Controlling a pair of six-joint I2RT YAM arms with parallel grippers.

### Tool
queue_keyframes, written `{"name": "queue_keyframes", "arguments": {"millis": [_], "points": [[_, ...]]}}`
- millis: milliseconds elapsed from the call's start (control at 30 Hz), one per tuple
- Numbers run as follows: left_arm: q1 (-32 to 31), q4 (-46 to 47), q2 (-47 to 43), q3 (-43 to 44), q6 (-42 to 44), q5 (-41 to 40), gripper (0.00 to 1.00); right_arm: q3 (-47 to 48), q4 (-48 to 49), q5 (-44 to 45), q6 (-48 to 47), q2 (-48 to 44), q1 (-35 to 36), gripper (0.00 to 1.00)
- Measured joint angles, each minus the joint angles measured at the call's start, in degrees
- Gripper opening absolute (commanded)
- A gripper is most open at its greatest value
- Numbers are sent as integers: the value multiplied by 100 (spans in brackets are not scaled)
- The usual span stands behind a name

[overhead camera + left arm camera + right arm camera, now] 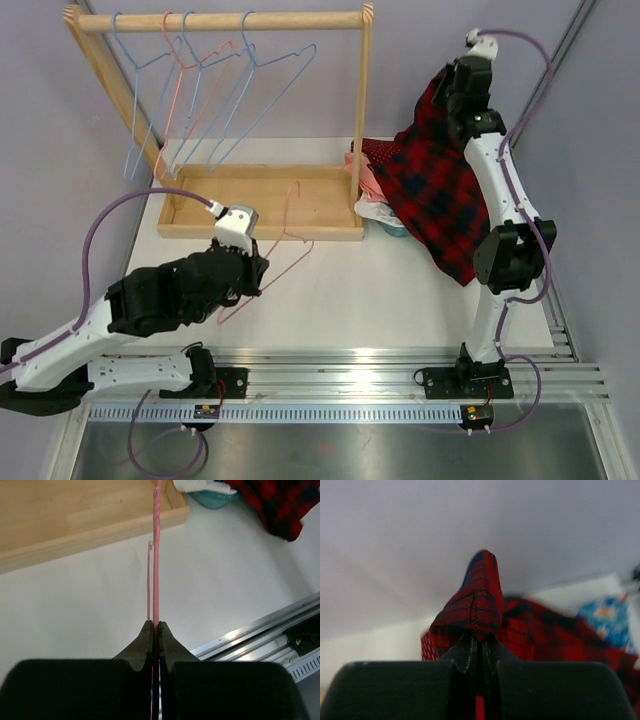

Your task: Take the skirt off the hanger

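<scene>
The skirt is red and black plaid. My right gripper is shut on its top edge and holds it high at the right, so the cloth hangs down to the table. In the right wrist view the fabric bunches over the closed gripper. My left gripper is shut on a pink wire hanger and holds it bare in the air, well above the white table. In the left wrist view the pink wire runs straight out from the closed gripper.
A wooden rack with several blue and pink wire hangers stands at the back left on its tray base. A pile of other clothes lies behind the skirt. A metal rail runs along the near table edge.
</scene>
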Motion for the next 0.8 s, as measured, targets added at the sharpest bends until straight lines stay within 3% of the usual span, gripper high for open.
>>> {"name": "queue_keyframes", "arguments": {"millis": [67, 100, 133, 333, 533, 800], "points": [[0, 52, 369, 527, 205, -179, 0, -857, 164, -289, 192, 22, -50, 4], [2, 76, 597, 861, 345, -293, 0, -1305, 221, -457, 297, 22, -61, 28], [4, 57, 846, 1279, 509, -420, 0, -1757, 334, -667, 437, 20, -61, 97], [658, 538, 2256, 3550, 1467, -570, 0, -4269, 1047, -1537, 957, -647, 13, 99], [1502, 820, 3348, 5250, 2153, -177, 0, -6419, 1512, -1790, 1335, -3130, 76, 99], [2483, 1528, 4572, 6290, 2540, 592, 0, -7958, 1720, -2232, 1589, -5283, 352, 100]]}}
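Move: The plaid skirt hangs from the right hand's fingers; the basin it is meant for is straight beneath, about 33 cm down, with the white garment on its rim some 8 cm back and 14 cm left of the hand. The left hand holds the empty pink hanger; the free stretch of rack bar is about 37 cm ahead, 9 cm right and 24 cm up. On that bar, the nearest blue hanger hangs straight ahead of this hand, and the rack's right post stands 20 cm to its right. The plaid skirt is carried down towards the basin by the right hand, which sinks over 20 cm, opens wide on the way and lets go, then draws back roughly 24 cm towards the base, rising a little. Meanwhile the pink hanger, kept pinched in the left hand, swings up and forward, about 20 cm each way, hook first to the rack bar, the wrist tilting some 25 degrees up. ##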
